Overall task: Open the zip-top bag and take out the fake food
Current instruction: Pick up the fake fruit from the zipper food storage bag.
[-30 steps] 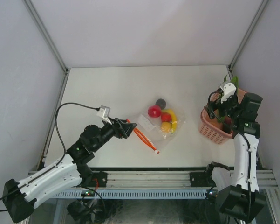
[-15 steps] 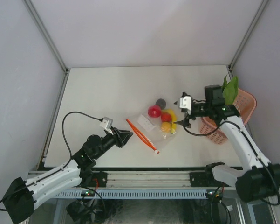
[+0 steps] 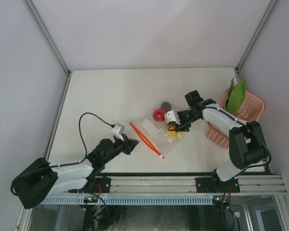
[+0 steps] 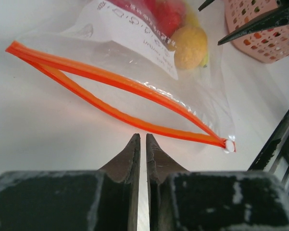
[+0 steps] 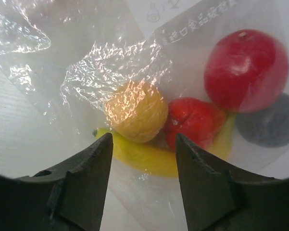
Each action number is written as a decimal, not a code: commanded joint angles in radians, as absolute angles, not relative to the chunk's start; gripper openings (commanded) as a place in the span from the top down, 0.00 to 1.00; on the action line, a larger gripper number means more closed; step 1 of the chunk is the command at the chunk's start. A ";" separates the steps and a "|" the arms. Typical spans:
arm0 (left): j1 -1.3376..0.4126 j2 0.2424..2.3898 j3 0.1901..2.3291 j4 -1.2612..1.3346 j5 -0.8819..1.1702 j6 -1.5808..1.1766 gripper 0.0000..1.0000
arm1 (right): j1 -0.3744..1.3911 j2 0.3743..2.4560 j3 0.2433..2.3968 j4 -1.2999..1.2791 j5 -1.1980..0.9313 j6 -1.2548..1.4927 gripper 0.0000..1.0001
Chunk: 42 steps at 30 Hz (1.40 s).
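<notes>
The clear zip-top bag (image 3: 159, 134) lies flat mid-table, its orange zipper strip (image 4: 110, 79) parted into an open mouth. Inside lie a yellow-orange fruit (image 5: 134, 115), a red fruit (image 5: 194, 120), a bigger red ball (image 5: 245, 70), a dark ball (image 5: 269, 127) and a banana (image 5: 149, 156). My left gripper (image 4: 143, 137) sits just short of the zipper, jaws shut with nothing between them. My right gripper (image 5: 143, 139) hangs open over the bag's closed end, its tips either side of the banana, plastic beneath them.
A pink lattice basket (image 3: 243, 120) stands at the right edge with a green leafy vegetable (image 3: 235, 95) sticking out of it. The basket (image 4: 259, 33) is close behind the bag in the left wrist view.
My right arm swung from the basket to the bag, leaving the green vegetable in the basket, and its jaws narrowed. My left gripper came down by the zipper and closed.
</notes>
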State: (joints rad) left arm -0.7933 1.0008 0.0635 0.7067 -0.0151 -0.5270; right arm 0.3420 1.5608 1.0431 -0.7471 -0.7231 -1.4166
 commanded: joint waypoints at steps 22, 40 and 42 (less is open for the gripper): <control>-0.895 1.643 0.215 1.392 0.009 -0.088 0.64 | 0.491 1.651 1.080 -0.712 -0.603 -1.415 0.89; -0.974 1.802 0.361 1.402 0.037 0.211 0.31 | 0.511 1.676 1.126 -0.782 -0.794 -1.381 0.85; -0.976 1.814 0.373 1.403 0.021 0.218 0.24 | 0.503 1.682 1.141 -0.788 -0.805 -1.364 0.84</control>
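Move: The orange fruit in the bag lies about 18 cm right of the left hand, 7 cm ahead and some 4 cm lower; the zip mouth's middle is roughly 6 cm to that hand's right and 2 cm ahead. From the right hand the orange fruit is about 4 cm left, level with it and 4 cm below. Counted from the orange fruit, the small red fruit lies 5 cm ahead, the banana 4 cm right and 2 cm ahead. Left hand slides 10 cm right into the bag mouth, opening; right pinches film, pulling some 5 cm left. ##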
